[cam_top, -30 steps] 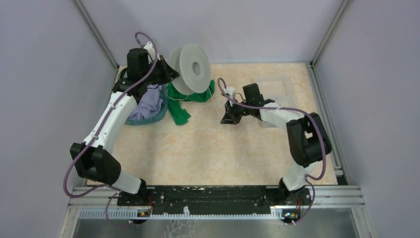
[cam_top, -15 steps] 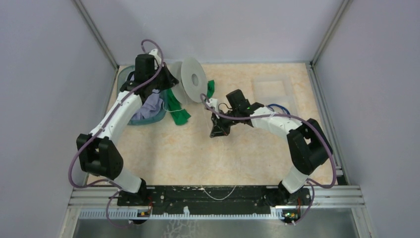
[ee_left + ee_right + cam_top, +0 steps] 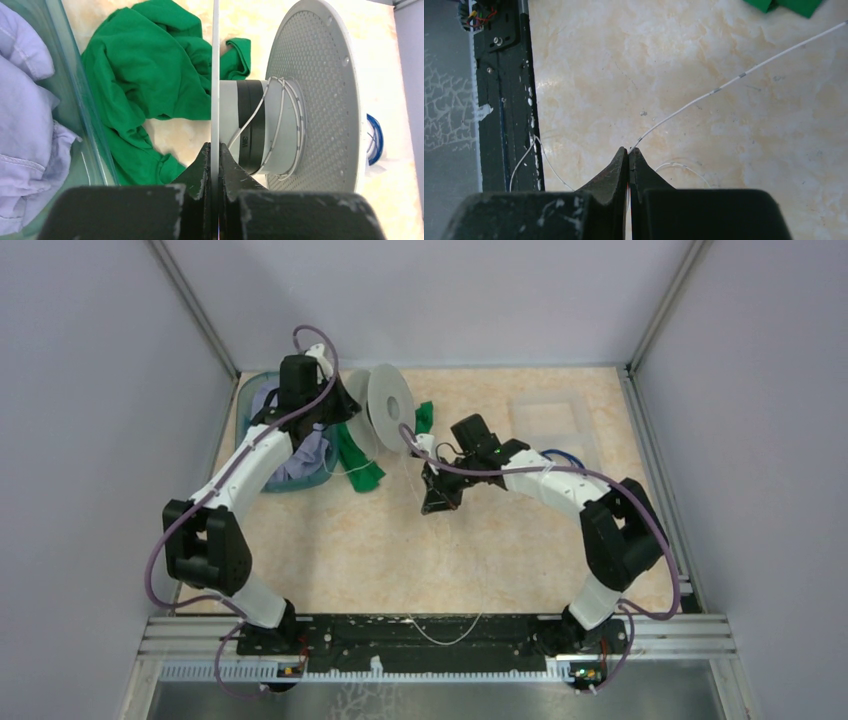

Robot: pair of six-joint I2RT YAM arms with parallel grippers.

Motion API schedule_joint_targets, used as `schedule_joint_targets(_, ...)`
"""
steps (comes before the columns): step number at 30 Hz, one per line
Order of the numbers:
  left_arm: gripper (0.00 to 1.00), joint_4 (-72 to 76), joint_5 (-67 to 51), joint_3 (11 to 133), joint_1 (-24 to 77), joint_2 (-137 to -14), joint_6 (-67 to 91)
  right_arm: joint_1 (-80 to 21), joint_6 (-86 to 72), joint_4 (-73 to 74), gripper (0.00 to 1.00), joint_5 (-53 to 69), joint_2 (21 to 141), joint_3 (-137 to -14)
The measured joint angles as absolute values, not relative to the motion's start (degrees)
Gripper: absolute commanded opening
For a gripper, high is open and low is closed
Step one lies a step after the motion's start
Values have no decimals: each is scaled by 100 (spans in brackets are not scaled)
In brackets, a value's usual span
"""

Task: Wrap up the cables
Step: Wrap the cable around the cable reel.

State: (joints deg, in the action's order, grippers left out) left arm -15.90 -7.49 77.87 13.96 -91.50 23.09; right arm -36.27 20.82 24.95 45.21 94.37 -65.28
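My left gripper [image 3: 213,150] is shut on the thin near flange of the pale-grey spool [image 3: 320,100], holding it above the table at the back left [image 3: 390,405]. A hair-thin whitish cable [image 3: 280,115] is wound a few turns around the spool's hub. It runs down to my right gripper [image 3: 629,150], which is shut on it well above the table, and leaves the fingertips as a taut line [image 3: 724,87]. In the top view the right gripper [image 3: 437,502] hangs right of the spool. A dark blue cable [image 3: 560,455] lies looped beyond the right forearm.
A green cloth [image 3: 360,465] lies under the spool. A teal bin [image 3: 300,486] with a lilac cloth stands at the back left. A clear tray [image 3: 550,420] sits at the back right. Slack whitish cable [image 3: 445,632] trails over the black front rail [image 3: 330,630].
The left arm has swung the spool, so it now shows narrower. The right gripper has moved left and toward the front with the whitish cable, uncovering the blue cable.
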Motion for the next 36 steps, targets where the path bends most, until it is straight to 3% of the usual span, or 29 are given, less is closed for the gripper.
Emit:
schedule_joint_targets(16,24,-1125,-642,7295,1372,-9332,1809,-3658,1562,2639,0,4672,10138,-7148)
schedule_joint_targets(19,31,-1061,-711,7258,1372,-9334,1782,-3616,1516,2668,0,4648,10145,-7271)
schedule_joint_targets(27,64,-904,-1013,7242,1374,-9260,1527,-3380,1225,2617,0,4683,10219,-7478)
schedule_joint_targets(36,81,-996,-1562,6879,1374,-8663,764,-3173,923,2580,0,4759,10392,-7651)
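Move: The reel, its near-left flange already pinched at the rim by the left fingers, has its middle about 5 cm ahead of the left hand, 4 cm to its right and 6 cm below. The green cloth lies nearly beneath, some 3 cm ahead and 20 cm down; the teal basket is about 17 cm to the left hand's left and 2 cm ahead, 17 cm lower. From the right hand, the reel is some 22 cm ahead, 10 cm left and 4 cm higher. The reel is lowered about 4 cm by the left hand to stand on its rims, and the left fingers let go of the flange, opening wide as the hand lifts roughly 2.5 cm, then backs off towards its base, turning clockwise. The white cable stays pinched in the right hand, which goes about 5 cm forward towards the reel, tipping and turning some 15 degrees. ##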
